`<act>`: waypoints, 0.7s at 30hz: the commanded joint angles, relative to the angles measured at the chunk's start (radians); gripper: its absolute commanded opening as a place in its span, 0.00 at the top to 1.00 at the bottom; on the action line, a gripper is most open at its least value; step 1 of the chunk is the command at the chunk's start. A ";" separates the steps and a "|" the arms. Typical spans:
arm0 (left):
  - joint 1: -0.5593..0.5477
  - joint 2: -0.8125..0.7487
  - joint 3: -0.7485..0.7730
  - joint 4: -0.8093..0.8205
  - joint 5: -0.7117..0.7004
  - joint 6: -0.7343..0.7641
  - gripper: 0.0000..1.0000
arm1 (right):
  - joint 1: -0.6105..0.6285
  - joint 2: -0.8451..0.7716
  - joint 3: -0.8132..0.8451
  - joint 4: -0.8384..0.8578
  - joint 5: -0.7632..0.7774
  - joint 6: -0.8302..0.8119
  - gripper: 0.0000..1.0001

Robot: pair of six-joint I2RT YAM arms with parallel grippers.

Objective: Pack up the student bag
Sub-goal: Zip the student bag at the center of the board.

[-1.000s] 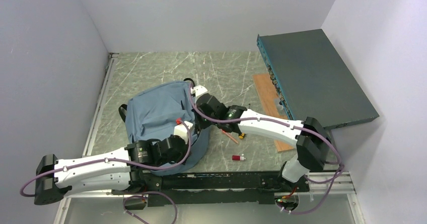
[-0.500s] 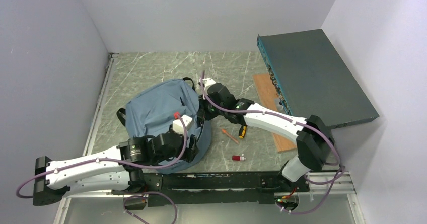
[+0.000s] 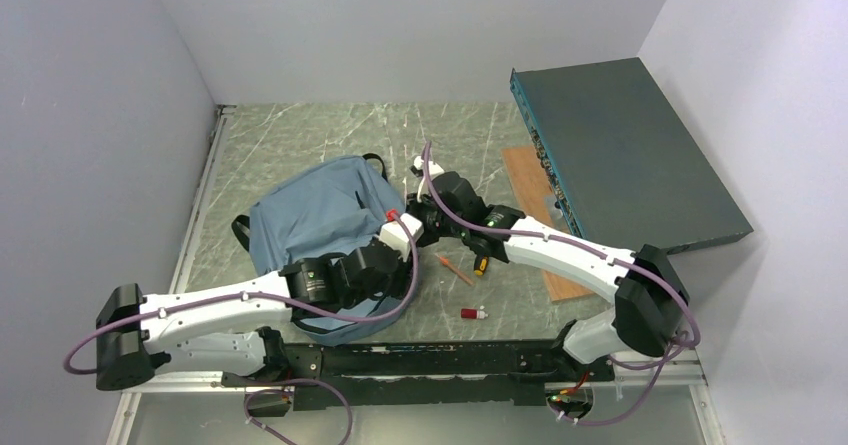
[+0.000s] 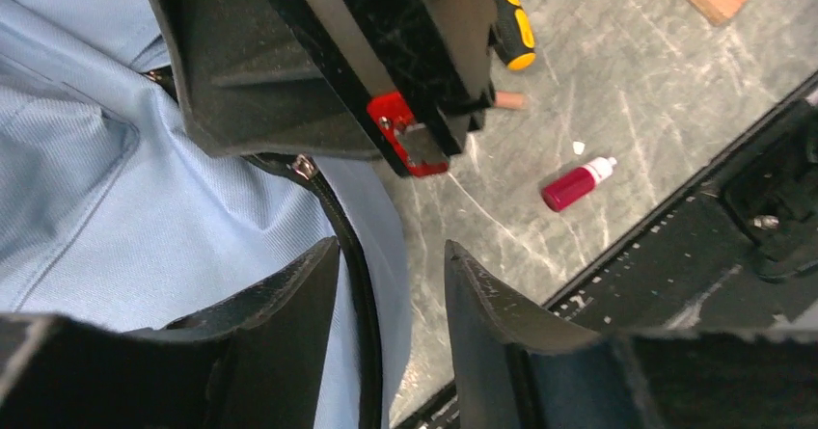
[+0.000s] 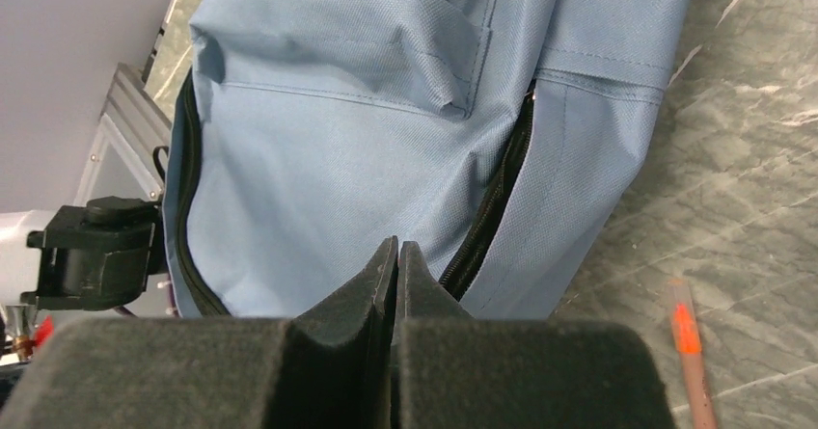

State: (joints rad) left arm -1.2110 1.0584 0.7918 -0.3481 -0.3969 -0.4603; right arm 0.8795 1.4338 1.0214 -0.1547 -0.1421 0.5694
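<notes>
The student bag (image 3: pixel 320 227) is a dusty-blue backpack with black zippers, lying flat left of centre. It fills the right wrist view (image 5: pixel 367 130) and the left half of the left wrist view (image 4: pixel 125 217). My left gripper (image 3: pixel 403 248) is open at the bag's near right edge, and in its own view (image 4: pixel 391 260) the jaws stand either side of the black zipper (image 4: pixel 349 255). My right gripper (image 3: pixel 418 215) is shut just above the bag's right side (image 5: pixel 396 248), beside a partly open zipper (image 5: pixel 492 207). Nothing shows between its jaws.
An orange pencil (image 3: pixel 455 268), a yellow-black screwdriver (image 3: pixel 481 263) and a small red bottle (image 3: pixel 474 313) lie on the table right of the bag. A dark teal flat box (image 3: pixel 620 155) and a wooden board (image 3: pixel 535 200) sit at the right. Grey walls close in the table.
My left arm has reached forward and right along the bag's near edge. My right gripper has stayed by the bag's right side. The bag has shifted slightly.
</notes>
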 commanded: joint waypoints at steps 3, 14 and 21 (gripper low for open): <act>0.004 0.049 0.029 0.077 -0.086 0.066 0.55 | -0.004 -0.058 0.008 0.075 -0.029 0.033 1.00; 0.004 0.105 -0.019 0.070 -0.082 0.028 0.75 | -0.004 -0.033 0.049 0.075 -0.026 0.023 1.00; 0.000 0.080 -0.075 0.064 -0.028 0.015 1.00 | -0.007 0.003 0.094 0.058 0.009 -0.002 1.00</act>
State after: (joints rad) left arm -1.2095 1.1561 0.7593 -0.2832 -0.4683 -0.4320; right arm 0.8795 1.4269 1.0229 -0.1650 -0.1577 0.5793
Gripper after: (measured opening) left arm 0.031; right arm 0.008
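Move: The bag's zip slider lies some 5 cm ahead of the left hand, about 1 cm to its left and 5 cm below, with the black zip trailing back under the open fingertips. The pencil is about 9 cm right and 4 cm back, the red bottle 12 cm right and 12 cm back, both roughly 12 cm lower. From the right hand, the slider lies about 2 cm back, 5 cm right and 5 cm down. The zip just short of the slider is what the left hand closes on: it eases forward about 1.5 cm towards the slider, then mostly sinks, 3 cm in all, while its half-open fingers draw shut and seem to pinch the zip. The wrist rolls only some 5 degrees. The right hand stays almost in place ahead and to the left, fingers still shut. ##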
